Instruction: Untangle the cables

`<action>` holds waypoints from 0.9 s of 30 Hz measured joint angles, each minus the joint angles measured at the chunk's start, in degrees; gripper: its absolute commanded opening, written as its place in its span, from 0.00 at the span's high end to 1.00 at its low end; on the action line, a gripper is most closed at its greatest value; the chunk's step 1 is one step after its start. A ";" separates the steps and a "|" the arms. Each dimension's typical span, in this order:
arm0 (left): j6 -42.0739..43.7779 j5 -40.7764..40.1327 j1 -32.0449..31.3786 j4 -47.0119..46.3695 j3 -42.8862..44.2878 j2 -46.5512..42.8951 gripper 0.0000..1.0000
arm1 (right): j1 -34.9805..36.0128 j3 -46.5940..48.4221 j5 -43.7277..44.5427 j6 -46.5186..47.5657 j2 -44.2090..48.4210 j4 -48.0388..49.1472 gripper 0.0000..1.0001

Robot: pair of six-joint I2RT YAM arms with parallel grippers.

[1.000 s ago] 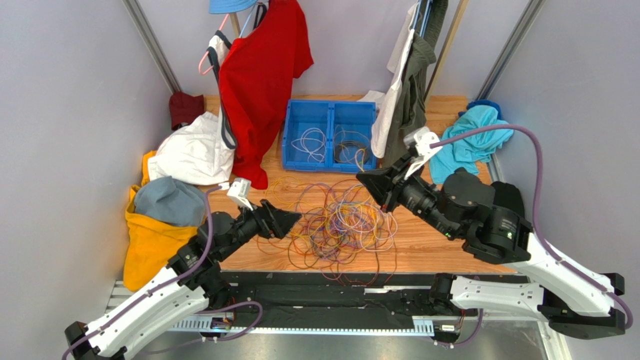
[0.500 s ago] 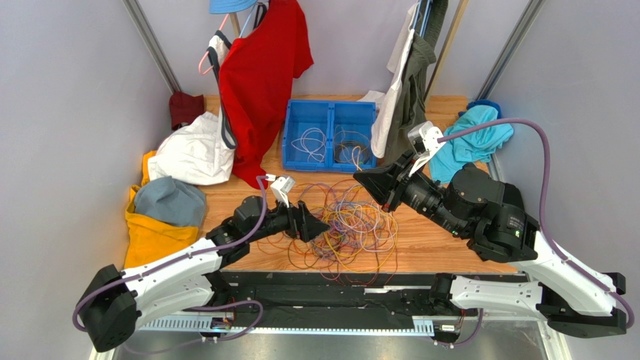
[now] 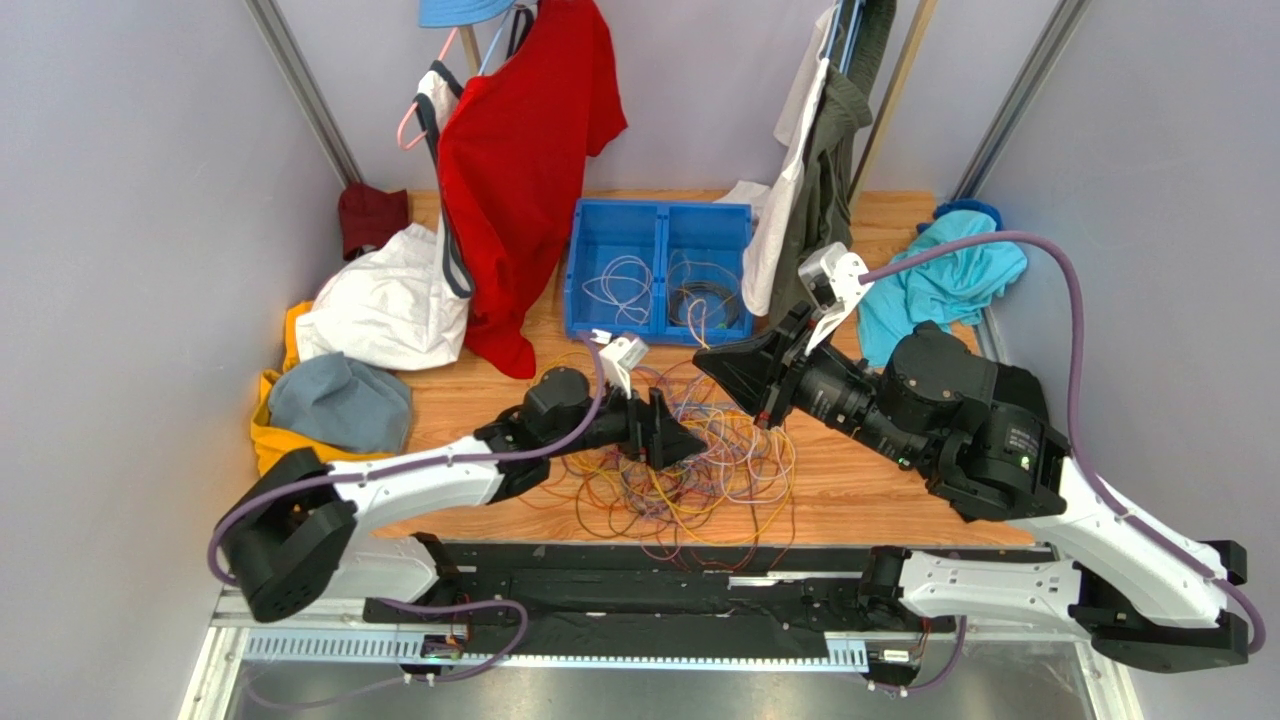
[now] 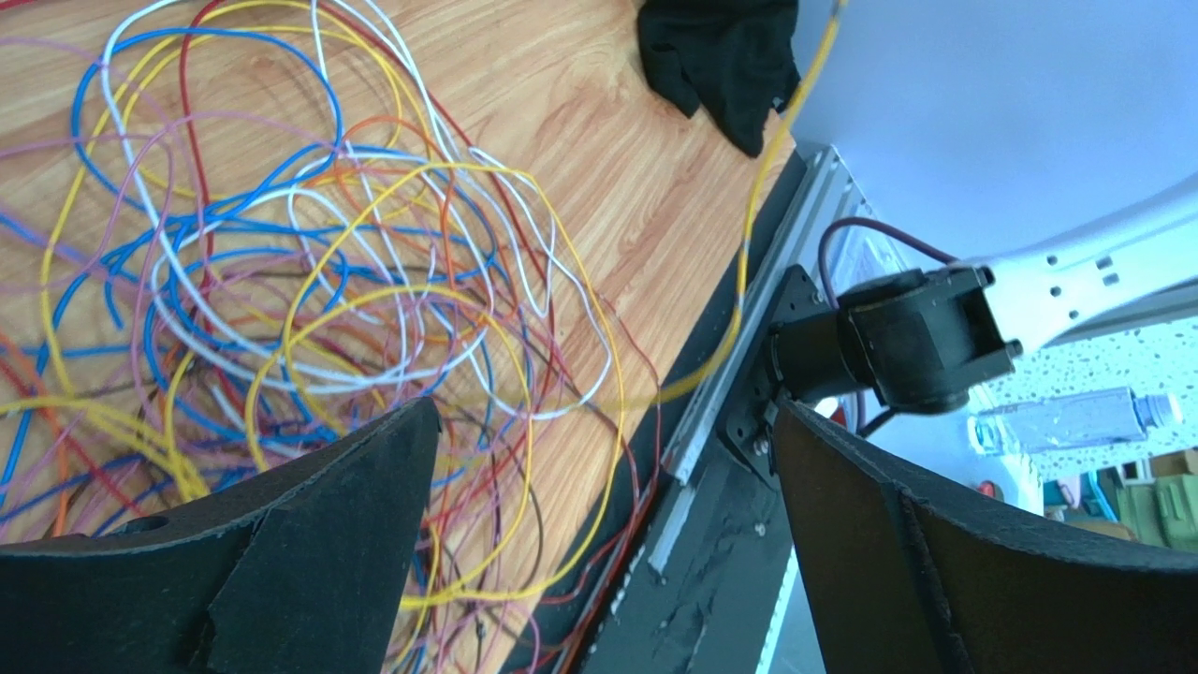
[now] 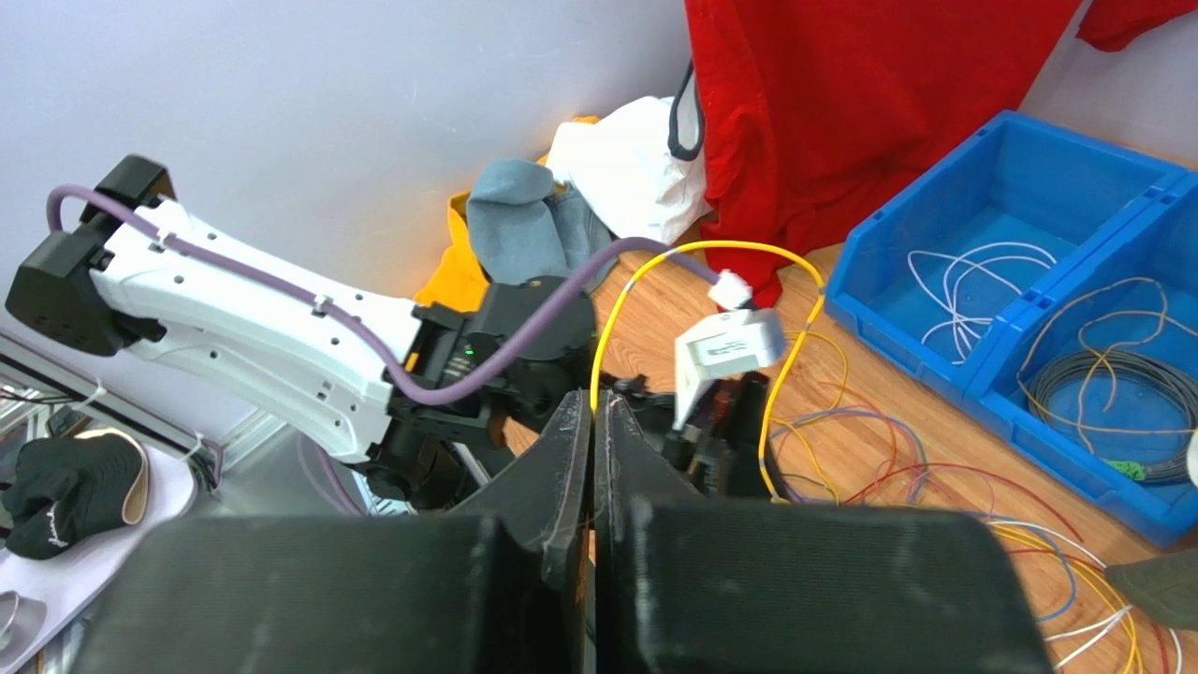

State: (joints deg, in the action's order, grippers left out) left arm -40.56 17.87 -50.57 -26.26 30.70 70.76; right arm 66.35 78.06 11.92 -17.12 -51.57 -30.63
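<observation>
The cables (image 3: 718,458) lie as a loose tangle of orange, yellow, purple, red, blue and white wires on the wooden table (image 3: 887,480). From close up they (image 4: 324,295) spread across the wood. My left gripper (image 3: 684,438) hangs low over the tangle's left part, open (image 4: 605,410), with a yellow cable between its fingers (image 4: 324,548). My right gripper (image 3: 718,365) is raised above the tangle's far edge, shut (image 5: 592,400) on a yellow cable (image 5: 703,249). That cable loops up and down again. In the left wrist view the yellow cable (image 4: 759,183) hangs slanting past the table edge.
A blue two-part bin (image 3: 661,206) at the back holds white wires and a black coil (image 3: 703,300). A red shirt (image 3: 519,150) and dark garments (image 3: 819,165) hang behind. White cloth (image 3: 383,308), grey and yellow cloth (image 3: 323,405) lie left, teal cloth (image 3: 939,285) right.
My left arm has reached rightward from the table's left side to over the tangle, staying open. The right gripper shifted slightly left and back, still shut on the yellow cable.
</observation>
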 measured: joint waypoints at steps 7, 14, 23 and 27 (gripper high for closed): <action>0.44 -0.42 -0.46 -1.49 5.57 7.32 0.41 | 0.00 0.00 -0.52 -0.22 -0.22 -0.07 1.00; 4.20 -3.63 -0.46 5.05 10.93 6.71 1.00 | 0.00 -1.01 0.17 -0.24 2.64 -0.02 1.00; 10.36 -12.48 -0.26 27.80 22.64 -8.17 1.00 | 0.00 -8.96 6.71 -0.31 9.44 0.00 0.69; 11.54 -13.99 0.55 36.54 33.29 -11.10 1.00 | 0.00 -12.46 8.72 -0.68 9.70 0.02 0.57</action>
State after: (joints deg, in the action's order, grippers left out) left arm -29.02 3.88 -50.02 10.28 63.99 59.66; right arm 66.35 65.60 20.64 -17.80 -41.87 -30.61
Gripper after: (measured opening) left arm 0.009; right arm 0.371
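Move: The open left hand has the hanging yellow cable almost between its fingers, about 3 cm ahead and 2 cm to the right, at finger height. Roughly 15 cm below it lies the tangle, its middle some 3 cm back and 1 cm right; the blue tray is about 25 cm ahead, 3 cm left and 14 cm down. The right hand already pinches the yellow cable higher up; the stretch by the left fingers lies some 6 cm ahead, 6 cm left and 25 cm below it. Left edges forward-right, pinches the yellow cable and lifts some 20 cm; right hand moves right and down, opening. ##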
